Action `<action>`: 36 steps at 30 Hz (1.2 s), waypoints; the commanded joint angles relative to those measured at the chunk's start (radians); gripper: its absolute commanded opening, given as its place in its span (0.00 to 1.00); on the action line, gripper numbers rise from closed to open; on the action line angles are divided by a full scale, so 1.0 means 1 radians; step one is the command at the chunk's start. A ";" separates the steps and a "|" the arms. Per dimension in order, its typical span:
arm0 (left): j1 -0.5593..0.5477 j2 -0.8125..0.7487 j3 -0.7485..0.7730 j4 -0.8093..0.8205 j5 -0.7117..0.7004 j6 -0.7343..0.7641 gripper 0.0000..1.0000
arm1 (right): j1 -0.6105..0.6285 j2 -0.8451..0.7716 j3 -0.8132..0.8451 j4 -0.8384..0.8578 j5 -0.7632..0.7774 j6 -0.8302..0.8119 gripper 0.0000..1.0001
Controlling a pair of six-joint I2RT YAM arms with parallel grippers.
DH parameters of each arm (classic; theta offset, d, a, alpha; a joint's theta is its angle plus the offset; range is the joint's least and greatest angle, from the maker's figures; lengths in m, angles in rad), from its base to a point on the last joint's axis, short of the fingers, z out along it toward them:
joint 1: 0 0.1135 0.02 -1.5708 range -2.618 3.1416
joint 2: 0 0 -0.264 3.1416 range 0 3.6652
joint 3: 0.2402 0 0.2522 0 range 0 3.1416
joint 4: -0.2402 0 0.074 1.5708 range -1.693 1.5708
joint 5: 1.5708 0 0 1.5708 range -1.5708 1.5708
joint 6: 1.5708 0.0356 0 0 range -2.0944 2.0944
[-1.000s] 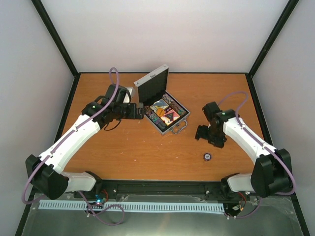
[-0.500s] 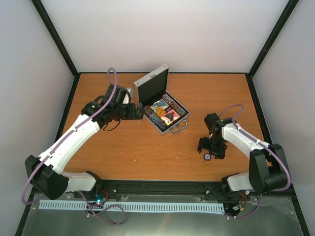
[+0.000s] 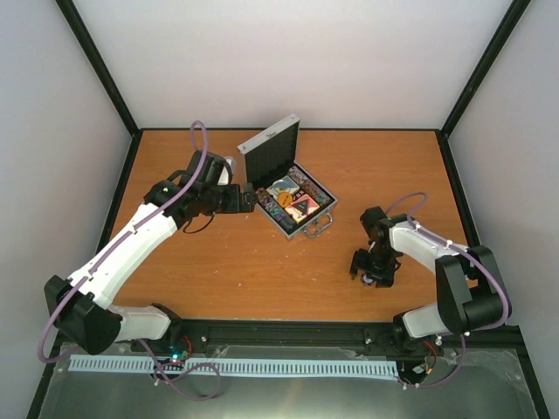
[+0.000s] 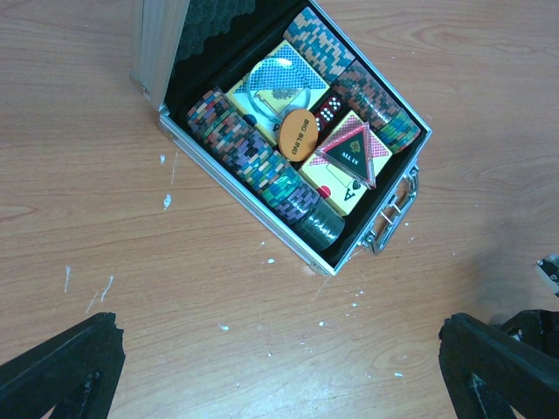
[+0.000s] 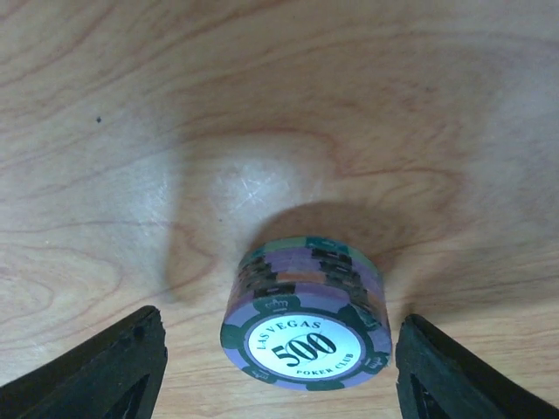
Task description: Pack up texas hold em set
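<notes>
The silver case (image 4: 229, 179) lies open on the table, its lid (image 3: 269, 148) upright. Inside are rows of multicoloured chips (image 4: 249, 153), two card boxes (image 4: 266, 87), an orange disc (image 4: 297, 135) and a dark triangular token (image 4: 351, 150). My left gripper (image 3: 251, 199) hovers open just left of the case, and only bare wood lies between its fingertips (image 4: 65, 367). A short stack of poker chips (image 5: 306, 323), topped by a purple-green 500 chip, stands on the table. My right gripper (image 5: 279, 358) is open and straddles that stack, with a gap on each side.
The case's metal handle (image 4: 393, 214) points toward the right arm. White specks dot the wooden table (image 3: 262, 271). Black frame posts and white walls enclose the table. The right arm (image 3: 428, 249) is folded low near the front right.
The right gripper has come toward the near edge and down over the loose chip stack, and its jaws have narrowed. The left arm has not moved.
</notes>
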 commanded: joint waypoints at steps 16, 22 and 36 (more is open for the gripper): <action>0.005 -0.029 0.005 0.006 0.017 0.003 1.00 | -0.008 0.027 -0.010 0.027 0.049 0.033 0.62; 0.005 -0.039 0.008 0.003 0.007 0.000 1.00 | -0.008 0.010 -0.024 0.009 0.073 0.037 0.57; 0.005 0.002 0.091 0.007 0.094 -0.032 1.00 | -0.006 -0.100 0.063 0.057 -0.016 -0.110 0.35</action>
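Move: The short stack of chips with the 500 on top already stands between the right hand's open fingers, about 1 cm to the right of their midpoint and practically level with them. Nothing else stands close by: the case handle is some 15 cm ahead and 14 cm to the left, and the open case's tray roughly 22 cm ahead and 20 cm to the left. From the left hand, waiting over the near side of the case, the stack lies about 13 cm back, 34 cm to the right and 22 cm down. Staying low at the table, the right hand slides only about 1 cm to its right while its fingers, pointing almost straight down, close steadily from wide open to less than half open and pinch the chip stack from both sides. With the grip made, it eases back left and forward by about half a centimetre each and starts upward by about as much, keeping its hold on the stack. ##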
